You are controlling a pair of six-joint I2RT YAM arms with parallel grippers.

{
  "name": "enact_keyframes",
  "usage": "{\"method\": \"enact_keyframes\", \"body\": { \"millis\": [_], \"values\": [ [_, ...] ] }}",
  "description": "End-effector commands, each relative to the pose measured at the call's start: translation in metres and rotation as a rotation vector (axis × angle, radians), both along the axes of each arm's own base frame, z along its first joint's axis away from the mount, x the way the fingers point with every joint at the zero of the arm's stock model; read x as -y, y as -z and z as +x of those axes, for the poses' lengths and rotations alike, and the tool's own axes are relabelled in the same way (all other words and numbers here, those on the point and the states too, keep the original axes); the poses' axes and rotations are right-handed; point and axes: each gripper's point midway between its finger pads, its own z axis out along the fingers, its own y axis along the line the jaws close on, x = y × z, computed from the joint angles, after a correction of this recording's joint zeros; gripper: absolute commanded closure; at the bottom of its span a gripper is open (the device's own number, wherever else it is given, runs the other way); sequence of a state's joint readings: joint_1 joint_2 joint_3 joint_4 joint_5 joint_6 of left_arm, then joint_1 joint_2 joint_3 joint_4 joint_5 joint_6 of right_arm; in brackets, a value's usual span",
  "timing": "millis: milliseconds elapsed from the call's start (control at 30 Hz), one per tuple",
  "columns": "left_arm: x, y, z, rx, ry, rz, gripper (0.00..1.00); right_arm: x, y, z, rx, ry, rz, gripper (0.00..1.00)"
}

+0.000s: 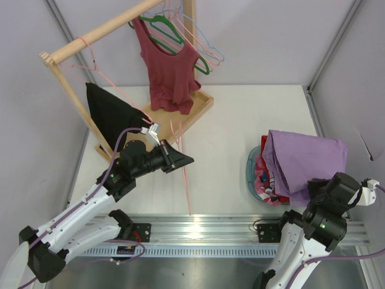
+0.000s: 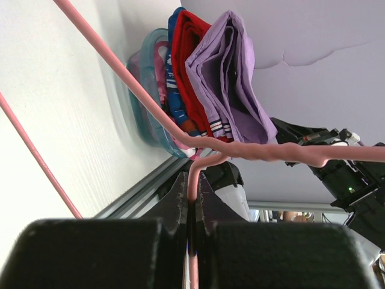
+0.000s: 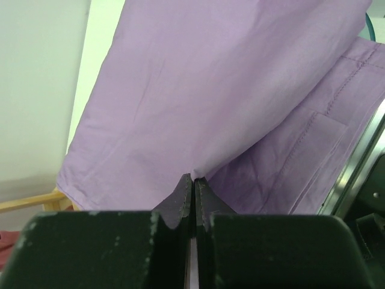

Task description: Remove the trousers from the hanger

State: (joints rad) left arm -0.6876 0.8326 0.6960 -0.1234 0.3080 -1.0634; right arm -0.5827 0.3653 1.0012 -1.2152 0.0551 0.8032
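The thin pink hanger [image 1: 186,180] is bare and off the rack, held over the table's middle. My left gripper [image 1: 178,160] is shut on its wire. In the left wrist view the wire [image 2: 264,150] runs into the closed jaws of that gripper [image 2: 194,180]. The lilac trousers [image 1: 307,158] lie folded over a teal basket [image 1: 251,170] at the right, apart from the hanger. In the right wrist view my right gripper [image 3: 194,177] is shut on a fold of the trousers [image 3: 210,90]. From above, that gripper's own body hides most of its fingers.
A wooden rack [image 1: 108,27] stands at the back left with a maroon top [image 1: 171,66], a black garment [image 1: 111,114] and green and blue hangers [image 1: 201,51]. The basket holds red and patterned clothes [image 2: 180,66]. An aluminium rail [image 1: 198,229] runs along the near edge.
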Motion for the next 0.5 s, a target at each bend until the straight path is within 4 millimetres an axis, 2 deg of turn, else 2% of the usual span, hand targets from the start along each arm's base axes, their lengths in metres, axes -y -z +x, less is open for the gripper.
{"method": "enact_keyframes", "body": {
  "millis": [0,200,300,333,367,400,467],
  "values": [
    [0.004,-0.02,0.0,0.051,0.017,-0.032,1.0,-0.007,-0.002,-0.002,-0.01,-0.052,-0.016,1.0],
    [0.006,-0.021,0.002,0.05,0.02,-0.036,1.0,-0.012,-0.011,0.001,-0.015,-0.13,-0.057,1.0],
    [0.005,-0.019,0.004,0.051,0.013,-0.03,1.0,-0.018,-0.003,0.003,-0.05,-0.186,-0.035,1.0],
    [0.006,-0.019,0.004,0.05,0.015,-0.029,1.0,-0.02,0.0,0.002,-0.062,-0.199,-0.035,0.84],
    [0.005,-0.018,0.005,0.049,0.011,-0.024,1.0,-0.021,0.002,0.001,-0.075,-0.211,-0.033,0.73],
    [0.005,-0.018,0.005,0.05,0.011,-0.023,1.0,-0.021,-0.002,0.0,-0.084,-0.221,-0.046,0.47],
    [0.005,-0.016,0.006,0.048,0.01,-0.014,1.0,-0.019,-0.009,-0.002,-0.116,-0.25,-0.086,0.25]
  ]
}}
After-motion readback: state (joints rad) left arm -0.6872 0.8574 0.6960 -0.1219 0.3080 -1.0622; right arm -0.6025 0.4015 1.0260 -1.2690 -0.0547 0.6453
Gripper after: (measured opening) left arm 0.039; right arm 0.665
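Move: Under and just beyond the right hand, which still pinches a fold at their near side, spread the purple trousers, their middle about 8 cm ahead, 2 cm to its left and 8 cm below. Beneath them are the red cloth, some 9 cm ahead, 3 cm left and 13 cm down, and the basket, about 10 cm ahead, 3 cm left and 18 cm down. From the left hand the trousers lie roughly 38 cm right, 8 cm ahead and 10 cm lower. Letting go of the purple trousers over the basket, the right hand spreads its shut fingers to about two-thirds open, late, on either side of the fold they had pinched. Before and during this it eases about 1.5 cm to the left, sinking slightly, while the wrist turns some 10 degrees counter-clockwise and tips a little downward. ##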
